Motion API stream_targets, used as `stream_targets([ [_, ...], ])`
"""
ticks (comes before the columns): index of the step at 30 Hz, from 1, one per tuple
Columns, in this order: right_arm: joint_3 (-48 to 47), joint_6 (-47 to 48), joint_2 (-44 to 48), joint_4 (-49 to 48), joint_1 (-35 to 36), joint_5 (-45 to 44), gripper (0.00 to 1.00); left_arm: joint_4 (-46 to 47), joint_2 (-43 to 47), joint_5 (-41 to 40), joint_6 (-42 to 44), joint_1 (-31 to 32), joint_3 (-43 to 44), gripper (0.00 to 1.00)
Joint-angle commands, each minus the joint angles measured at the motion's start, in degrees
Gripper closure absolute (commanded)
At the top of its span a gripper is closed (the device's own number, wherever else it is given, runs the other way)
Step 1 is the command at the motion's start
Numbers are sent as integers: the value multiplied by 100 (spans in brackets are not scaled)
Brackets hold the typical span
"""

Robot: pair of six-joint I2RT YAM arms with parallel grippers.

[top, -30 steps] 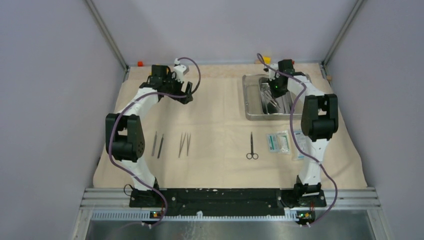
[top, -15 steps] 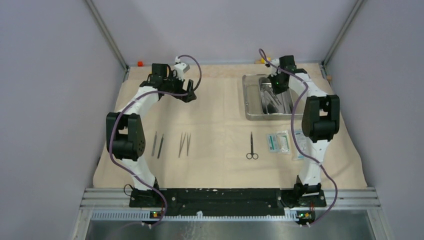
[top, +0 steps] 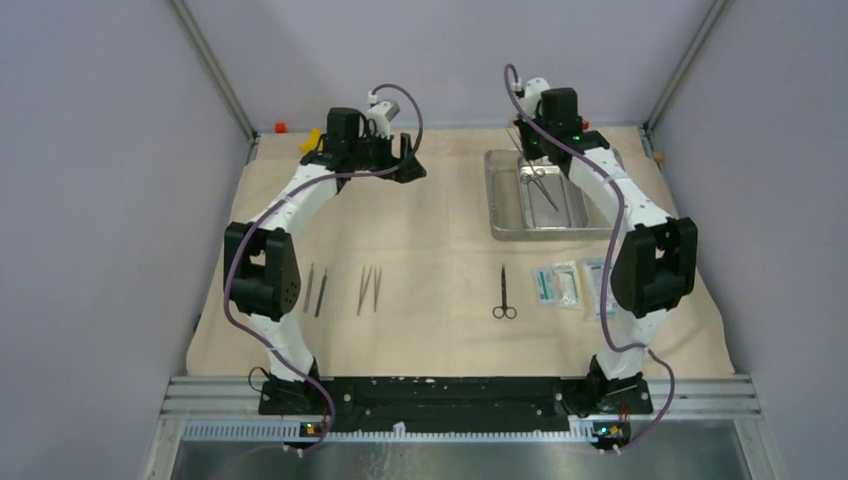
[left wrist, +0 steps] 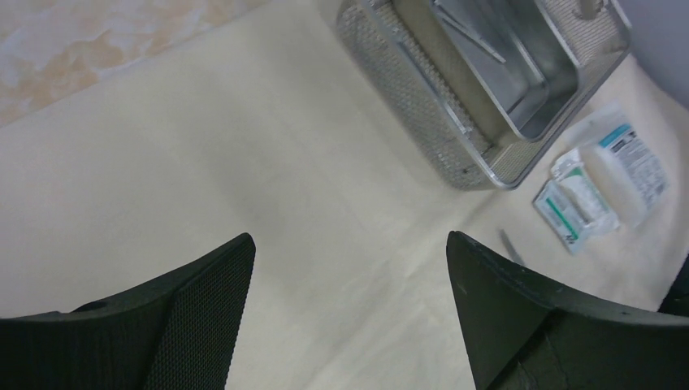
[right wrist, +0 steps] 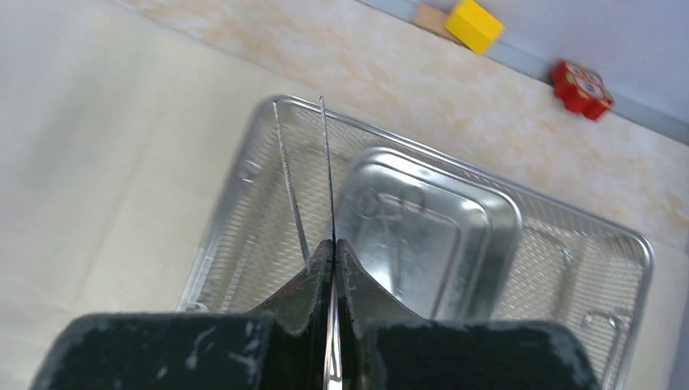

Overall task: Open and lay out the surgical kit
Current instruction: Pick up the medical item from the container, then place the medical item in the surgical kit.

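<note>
The beige cloth wrap [top: 440, 240] lies spread over the table. The steel tray [top: 497, 205] stands at the back right, a smaller steel pan [right wrist: 431, 236] inside its mesh basket [right wrist: 569, 215]. My right gripper [right wrist: 334, 244] is shut on a thin metal instrument [right wrist: 327, 162] and holds it above the tray; it hangs there in the top view [top: 540, 185]. My left gripper [left wrist: 349, 240] is open and empty above bare cloth, left of the tray [left wrist: 439, 106]. Scissors [top: 504, 292], tweezers [top: 370, 288], forceps [top: 315, 288] and white-and-teal packets [top: 557, 283] lie in a row on the cloth.
A yellow block [right wrist: 474, 24] and a red block [right wrist: 581, 88] sit at the back edge behind the tray. Another yellow block [top: 313, 140] and a red one [top: 281, 127] sit at the back left corner. Grey walls close in both sides.
My right gripper has risen out of the tray with the thin instrument in it. My left gripper has moved right and a little towards the back.
</note>
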State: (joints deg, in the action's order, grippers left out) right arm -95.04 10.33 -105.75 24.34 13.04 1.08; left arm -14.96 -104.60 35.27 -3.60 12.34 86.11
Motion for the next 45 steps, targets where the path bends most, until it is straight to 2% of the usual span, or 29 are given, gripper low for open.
stream_targets([
  [1,47,-632,321,-512,571,-48,100,477,-153,155,-992,443,650,9],
  [8,74,-1178,354,-347,1101,295,100,774,-705,365,-2411,651,1315,14],
  [20,298,-1392,433,-334,1280,441,100,1377,-1440,872,-3785,663,1856,26],
  [31,368,-1403,407,-317,1303,500,100,1322,-2037,922,-4217,720,2491,43],
  [36,372,-1403,398,-309,1311,530,100,1201,-2125,815,-4187,758,2590,46],
  [45,355,-1408,348,-295,1331,543,100,1184,-2220,839,-4299,852,2658,60],
])
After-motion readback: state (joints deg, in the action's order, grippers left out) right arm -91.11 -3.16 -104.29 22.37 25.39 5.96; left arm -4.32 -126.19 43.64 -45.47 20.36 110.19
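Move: The tweezers are already clear of the tray, shut in my right hand; from my open left hand they are about 28 cm to the right and 5 cm ahead, nearly level. From my right hand, the left gripper it brings them to is roughly 28 cm left and 5 cm back. The steel tray's middle lies some 16 cm below my right hand, 5 cm right and 3 cm back; the scissors lie 25 cm back, 9 cm left, 17 cm below it. I carry the tweezers about 12 cm left and 5 cm back off over the tray's left side, then hold them still, right fingers shut. My left hand comes to meet them, some 13 cm right, rising at first and then easing forward; it turns some 35 degrees to point more to the right and half closes its fingers about the tweezers' free end. ##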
